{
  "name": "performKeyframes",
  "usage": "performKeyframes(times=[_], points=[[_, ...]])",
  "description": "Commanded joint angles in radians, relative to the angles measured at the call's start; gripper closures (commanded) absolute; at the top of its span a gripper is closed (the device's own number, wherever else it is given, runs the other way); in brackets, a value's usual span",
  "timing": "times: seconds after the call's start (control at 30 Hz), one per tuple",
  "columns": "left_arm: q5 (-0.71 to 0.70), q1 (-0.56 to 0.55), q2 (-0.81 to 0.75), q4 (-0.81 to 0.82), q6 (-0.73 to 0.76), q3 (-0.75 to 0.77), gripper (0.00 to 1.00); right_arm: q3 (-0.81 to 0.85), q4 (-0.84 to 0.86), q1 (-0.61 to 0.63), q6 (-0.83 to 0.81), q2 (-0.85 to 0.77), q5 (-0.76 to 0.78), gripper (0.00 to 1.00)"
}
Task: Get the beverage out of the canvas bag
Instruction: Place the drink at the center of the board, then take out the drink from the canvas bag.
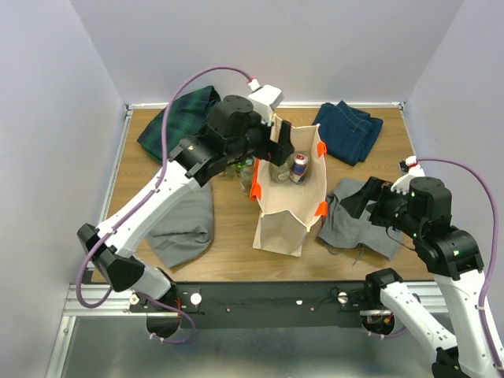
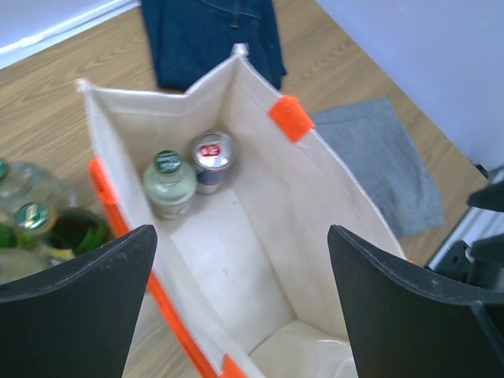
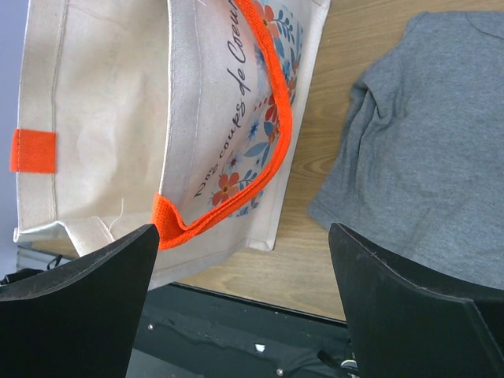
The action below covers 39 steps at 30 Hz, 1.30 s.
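The beige canvas bag (image 1: 283,209) with orange handles (image 3: 272,118) stands upright and open mid-table. Inside it, at the far end, a beverage bottle with a green cap (image 2: 169,183) stands next to a can with a red and silver top (image 2: 213,153); the can (image 1: 298,167) also shows from above. My left gripper (image 2: 240,236) is open over the bag's mouth, nothing between its fingers. It hangs at the bag's far left rim (image 1: 270,146). My right gripper (image 3: 244,236) (image 1: 356,201) is open and empty, high to the right of the bag, facing its printed side.
Several green-capped bottles (image 2: 35,224) stand on the table just left of the bag. Folded blue jeans (image 1: 348,131) lie far right, a dark plaid cloth (image 1: 177,118) far left, a grey cloth (image 1: 185,224) near left, and another grey cloth (image 3: 425,150) under my right gripper.
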Motion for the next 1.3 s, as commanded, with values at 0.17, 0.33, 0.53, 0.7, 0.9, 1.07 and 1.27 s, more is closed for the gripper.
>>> performKeyframes(times=[0.17, 0.33, 0.53, 0.7, 0.9, 1.07, 1.27], points=[[0.045, -0.105, 0.152, -0.102, 0.067, 0.154, 0.01, -0.009, -0.005, 0.004, 0.004, 0.0, 0.011, 0.02], [-0.028, -0.105, 0.223, -0.176, 0.082, 0.245, 0.02, -0.008, -0.008, 0.003, 0.001, -0.003, 0.017, 0.02], [-0.058, -0.105, 0.364, -0.309, 0.131, 0.387, 0.07, -0.012, 0.003, 0.004, -0.003, 0.01, 0.006, 0.02], [-0.113, -0.105, 0.432, -0.32, 0.125, 0.424, 0.08, -0.011, 0.006, 0.004, -0.006, 0.011, 0.009, 0.02], [-0.167, -0.096, 0.513, -0.354, 0.11, 0.473, 0.19, -0.009, -0.006, 0.004, -0.014, 0.01, 0.02, 0.02], [-0.188, -0.093, 0.55, -0.335, 0.1, 0.489, 0.2, -0.023, -0.008, 0.004, -0.015, 0.005, 0.023, 0.02], [-0.254, -0.07, 0.58, -0.314, 0.061, 0.489, 0.25, -0.021, -0.017, 0.004, -0.015, 0.0, 0.032, 0.02]])
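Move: From my left hand the can stands in the far part of the canvas bag, about 9 cm ahead, 9 cm to the right and some 29 cm below. The bottle beside it in the bag is about 6 cm to its left and level with it. Outside the bag, the nearest standing bottle is roughly 7 cm ahead of this hand and 7 cm to its left. From my idle right hand the can lies about 21 cm ahead, 12 cm left and 20 cm below. I swing my open left hand right over the canvas bag, easing slightly back, then lower it some 12 cm and bring it forward towards the can, down to the bag's mouth. On the way I tip the fingers about 25 degrees more steeply down and narrow their gap by roughly a fifth, touching neither drink yet. ##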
